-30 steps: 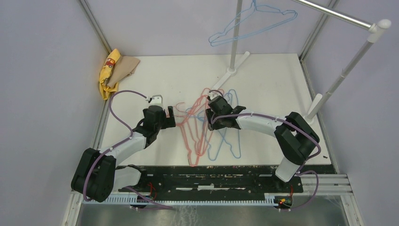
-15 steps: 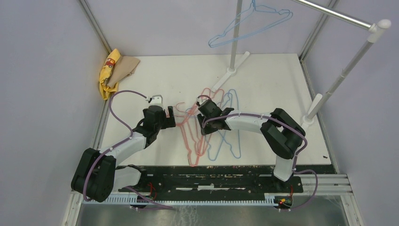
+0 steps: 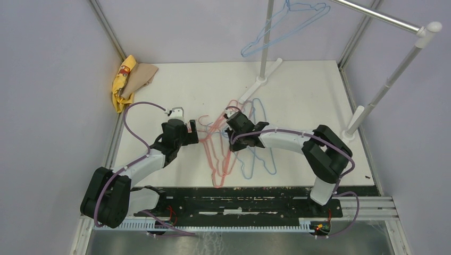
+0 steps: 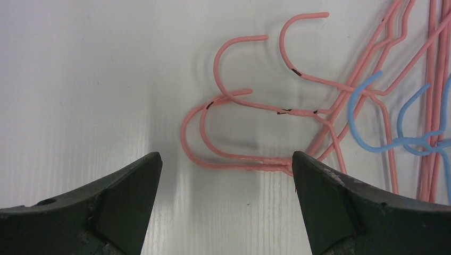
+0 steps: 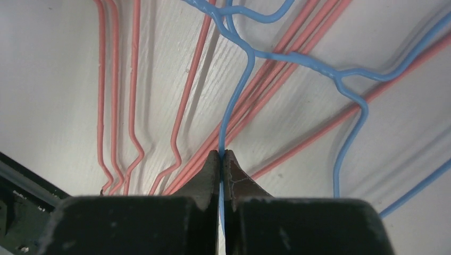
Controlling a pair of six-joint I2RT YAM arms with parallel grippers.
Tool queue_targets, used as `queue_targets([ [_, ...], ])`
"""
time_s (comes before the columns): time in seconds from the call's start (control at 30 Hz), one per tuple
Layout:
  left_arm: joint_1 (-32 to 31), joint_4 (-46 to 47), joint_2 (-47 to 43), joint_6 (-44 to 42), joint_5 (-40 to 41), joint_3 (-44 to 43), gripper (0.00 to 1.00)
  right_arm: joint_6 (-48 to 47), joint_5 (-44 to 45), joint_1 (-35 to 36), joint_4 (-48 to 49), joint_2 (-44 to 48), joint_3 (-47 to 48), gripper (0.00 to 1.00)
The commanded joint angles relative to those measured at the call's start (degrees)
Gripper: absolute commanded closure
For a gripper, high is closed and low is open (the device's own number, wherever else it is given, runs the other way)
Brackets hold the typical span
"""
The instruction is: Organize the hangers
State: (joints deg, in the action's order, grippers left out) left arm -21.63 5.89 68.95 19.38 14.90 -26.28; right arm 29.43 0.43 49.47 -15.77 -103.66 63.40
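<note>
Several pink hangers (image 3: 215, 154) and blue hangers (image 3: 261, 159) lie tangled mid-table. Another blue hanger (image 3: 282, 21) hangs from the rack at the back. My right gripper (image 3: 234, 137) sits over the tangle. In the right wrist view this gripper (image 5: 222, 154) is shut on a thin blue hanger wire (image 5: 234, 101), which runs up between the fingertips above the pink wires (image 5: 186, 101). My left gripper (image 3: 192, 127) stands just left of the pile. Seen from the left wrist, it (image 4: 226, 162) is open above the table, with the pink hooks (image 4: 234, 101) just beyond its fingertips and nothing between them.
A yellow and tan cloth (image 3: 126, 79) lies at the table's back left corner. White-and-silver rack poles (image 3: 264, 48) (image 3: 383, 90) rise at the back and right, joined by a top bar (image 3: 383, 18). A white rack foot (image 3: 260, 82) reaches toward the pile.
My right gripper moved left over the pile and shut on a blue hanger wire. The blue hangers on the table shifted slightly. The hanging blue hanger swung. The left arm stayed still.
</note>
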Motion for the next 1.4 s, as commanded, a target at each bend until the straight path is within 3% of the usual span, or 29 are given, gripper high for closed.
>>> queue_targets([
  [0.0,-0.14,1.49,-0.81,0.49,0.21,-1.29,0.01,0.15,1.17,-0.03,0.0,9.84,-1.46,0.99],
  [0.23,-0.14,1.57,-1.03,0.84,0.26,-0.95,0.01,0.59,6.0,-0.08,-1.85,22.83,-4.44,0.99],
  [0.63,-0.17,2.35,-0.73,1.27,-0.38,-0.59,0.01,-0.49,27.61,-0.81,-1.54,46.13,-7.16,0.99],
  [0.93,-0.13,2.98,0.1,1.55,-0.55,-0.56,0.01,-2.99,19.92,-11.55,1.29,48.15,2.03,0.99],
  [1.13,-0.16,3.23,0.34,1.54,-0.65,-0.64,0.01,-2.29,10.17,-21.29,6.52,42.23,9.07,0.99],
  [1.37,-0.18,3.34,0.62,1.44,-0.56,-0.77,0.01,-1.05,5.41,-26.91,10.19,34.17,21.04,0.99],
])
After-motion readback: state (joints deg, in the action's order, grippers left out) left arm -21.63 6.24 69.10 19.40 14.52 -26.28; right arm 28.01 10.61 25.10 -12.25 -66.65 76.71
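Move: The rail section I'm taking the pinched blue hanger to lies about 18 cm ahead, 24 cm right and some 55 cm above my right hand. The blue hangers already up hang near its left post, roughly 24 cm ahead, 14 cm right and 45 cm up. Just under me, the pink hangers' middle is 3 cm left and level ahead, the spare blue hanger's 9 cm right, 3 cm ahead. From my left hand that rail section is about 13 cm ahead, 37 cm right, 52 cm up. Keeping the blue hanger's shoulder wire pinched near the neck, I lift my right hand almost straight up out of the pile, then swing right as I climb and finally reach forward towards the rail: nearly 40 cm up, some 17 cm right, 10 cm forward. As I go, my wrist tips the fingers from steeply down to nearly level ahead and swings them clockwise. ##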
